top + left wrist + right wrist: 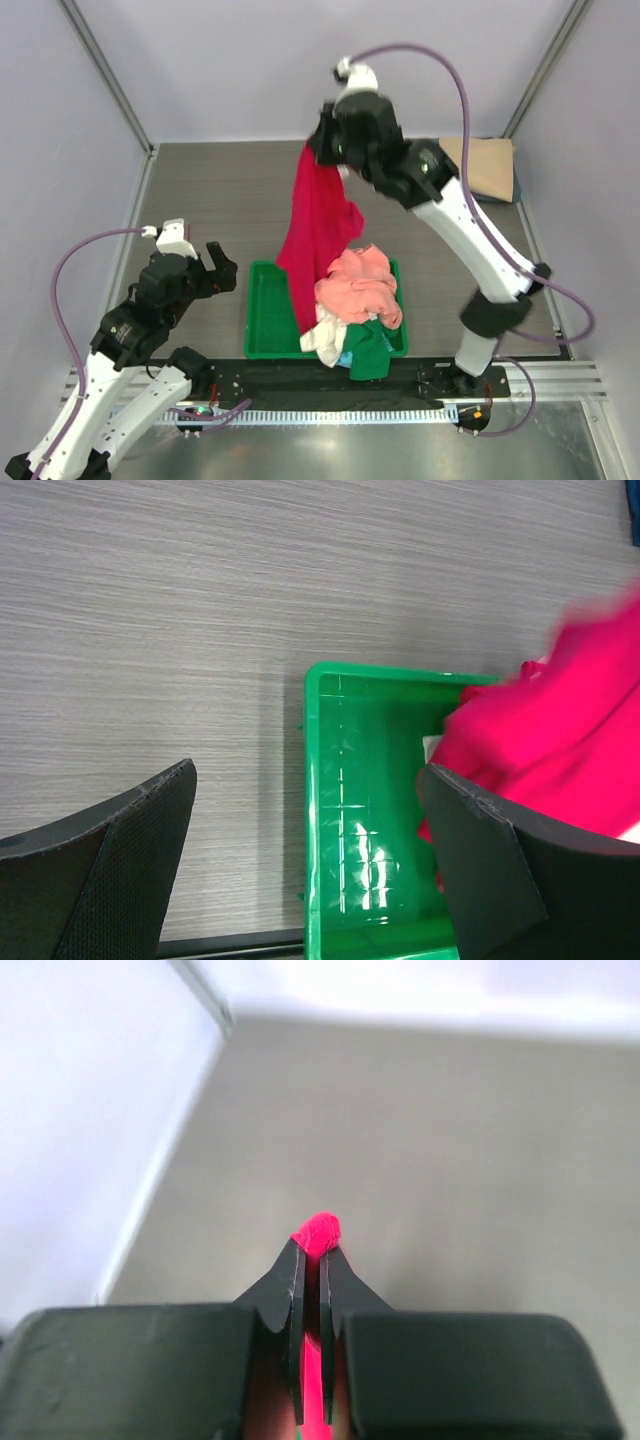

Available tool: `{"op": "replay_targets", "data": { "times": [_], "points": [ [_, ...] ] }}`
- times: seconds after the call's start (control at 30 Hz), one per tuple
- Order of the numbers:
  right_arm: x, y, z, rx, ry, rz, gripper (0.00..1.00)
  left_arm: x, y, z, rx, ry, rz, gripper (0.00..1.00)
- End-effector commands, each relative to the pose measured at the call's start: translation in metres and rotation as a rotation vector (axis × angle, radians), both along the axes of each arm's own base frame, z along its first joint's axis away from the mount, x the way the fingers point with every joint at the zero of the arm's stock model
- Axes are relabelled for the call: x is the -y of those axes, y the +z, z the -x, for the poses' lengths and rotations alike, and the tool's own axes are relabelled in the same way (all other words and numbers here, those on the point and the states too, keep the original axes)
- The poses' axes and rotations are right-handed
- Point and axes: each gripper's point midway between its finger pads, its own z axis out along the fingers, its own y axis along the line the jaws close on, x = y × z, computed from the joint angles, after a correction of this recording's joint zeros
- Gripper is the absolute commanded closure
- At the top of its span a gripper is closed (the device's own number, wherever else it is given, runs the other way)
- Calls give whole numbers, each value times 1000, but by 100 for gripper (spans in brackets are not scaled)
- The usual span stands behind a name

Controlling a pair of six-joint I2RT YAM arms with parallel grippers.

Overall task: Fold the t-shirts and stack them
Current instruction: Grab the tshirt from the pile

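Note:
My right gripper (320,152) is shut on a pinch of the crimson-red t-shirt (318,235), held high so the cloth hangs in a long drape down into the green tray (262,310). In the right wrist view a red tuft (320,1228) pokes out past the closed right gripper (312,1252). A salmon-pink t-shirt (360,285) lies heaped in the tray, on top of a white one (325,338) and a green one (372,352) that spills over the front rim. My left gripper (222,268) stands open and empty left of the tray; its wrist view shows the tray (340,780) and red cloth (560,730).
A flat tan cloth (485,165) with a navy edge (517,186) under it lies at the back right of the grey table. Frame posts and pale walls close in the table at the back and sides.

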Motion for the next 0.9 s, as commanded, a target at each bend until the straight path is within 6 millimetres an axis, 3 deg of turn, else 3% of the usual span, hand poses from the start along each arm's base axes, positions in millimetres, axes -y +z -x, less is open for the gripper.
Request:
{"op": "replay_targets", "data": {
  "times": [0.0, 0.03, 0.1, 0.17, 0.2, 0.27, 0.3, 0.33, 0.37, 0.4, 0.5, 0.53, 0.57, 0.6, 0.63, 0.7, 0.73, 0.8, 0.83, 0.87],
  "points": [
    [83, 197, -18, 474, -105, -173, 99, -2, 8, -6, 39, 21, 6, 7],
    [99, 211, -25, 515, -145, -206, 99, -3, 7, -5, 38, 23, 4, 7],
    [122, 202, -46, 515, -220, -189, 99, -5, 8, -5, 41, 33, 3, 7],
    [127, 141, -71, 444, -257, -145, 99, -5, 8, -6, 41, 39, 1, 7],
    [139, 75, -96, 336, -312, -46, 99, -5, 8, -6, 42, 38, 3, 7],
    [163, 17, -122, 238, -405, 11, 99, -3, 5, -7, 31, 33, -2, 7],
    [178, -41, -136, 130, -441, 72, 99, -2, 5, -8, 28, 29, 1, 7],
    [207, -73, -153, 44, -492, 32, 99, 0, 2, -9, 14, 24, -5, 7],
    [212, -121, -167, -59, -485, 53, 99, 1, 0, -10, 6, 18, -7, 7],
    [215, -155, -167, -135, -463, 71, 99, 3, -2, -10, -4, 13, -10, 7],
    [200, -209, -161, -226, -382, 95, 99, 4, -6, -12, -29, 14, -24, 7],
    [196, -214, -165, -223, -371, 77, 99, 4, -7, -12, -32, 16, -26, 8],
    [188, -223, -165, -250, -332, 66, 92, 3, -8, -13, -35, 20, -27, 7],
    [182, -234, -169, -286, -307, 73, 72, 4, -8, -14, -35, 19, -26, 7],
    [179, -242, -165, -326, -290, 79, 35, 4, -9, -14, -38, 22, -29, 7],
    [174, -246, -160, -347, -268, 78, 10, 3, -9, -14, -42, 25, -31, 8],
    [173, -235, -157, -327, -265, 68, 1, 3, -10, -15, -45, 29, -36, 7],
    [159, -227, -144, -329, -220, 34, 0, 3, -12, -15, -47, 29, -37, 7],
    [155, -207, -136, -295, -202, 8, 0, 3, -12, -15, -50, 30, -38, 7],
    [151, -201, -129, -289, -191, -5, 0, 3, -12, -15, -51, 28, -38, 7]
  ]
}}
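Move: Beyond the far right corner of the green bin is the bare table spot for the held red shirt: about 6 cm ahead of the right hand, 20 cm to its right and 38 cm below. The bin's middle lies some 16 cm back and 1 cm right, the coral shirt about 16 cm back and 7 cm right, and the folded stack roughly 29 cm ahead and 46 cm right, all well below. From the left hand the spot is about 17 cm ahead, 40 cm right and 21 cm lower. Flinging the already pinched red shirt, the right hand first sweeps up and forward about 9 cm each way, its fingers tipping up, then swings some 20 cm right and plunges down towards the table beyond the bin, still easing forward. The wrist turns clockwise, then tips down; near the bottom the fingers open wide, let go, and the hand starts back up and left. ##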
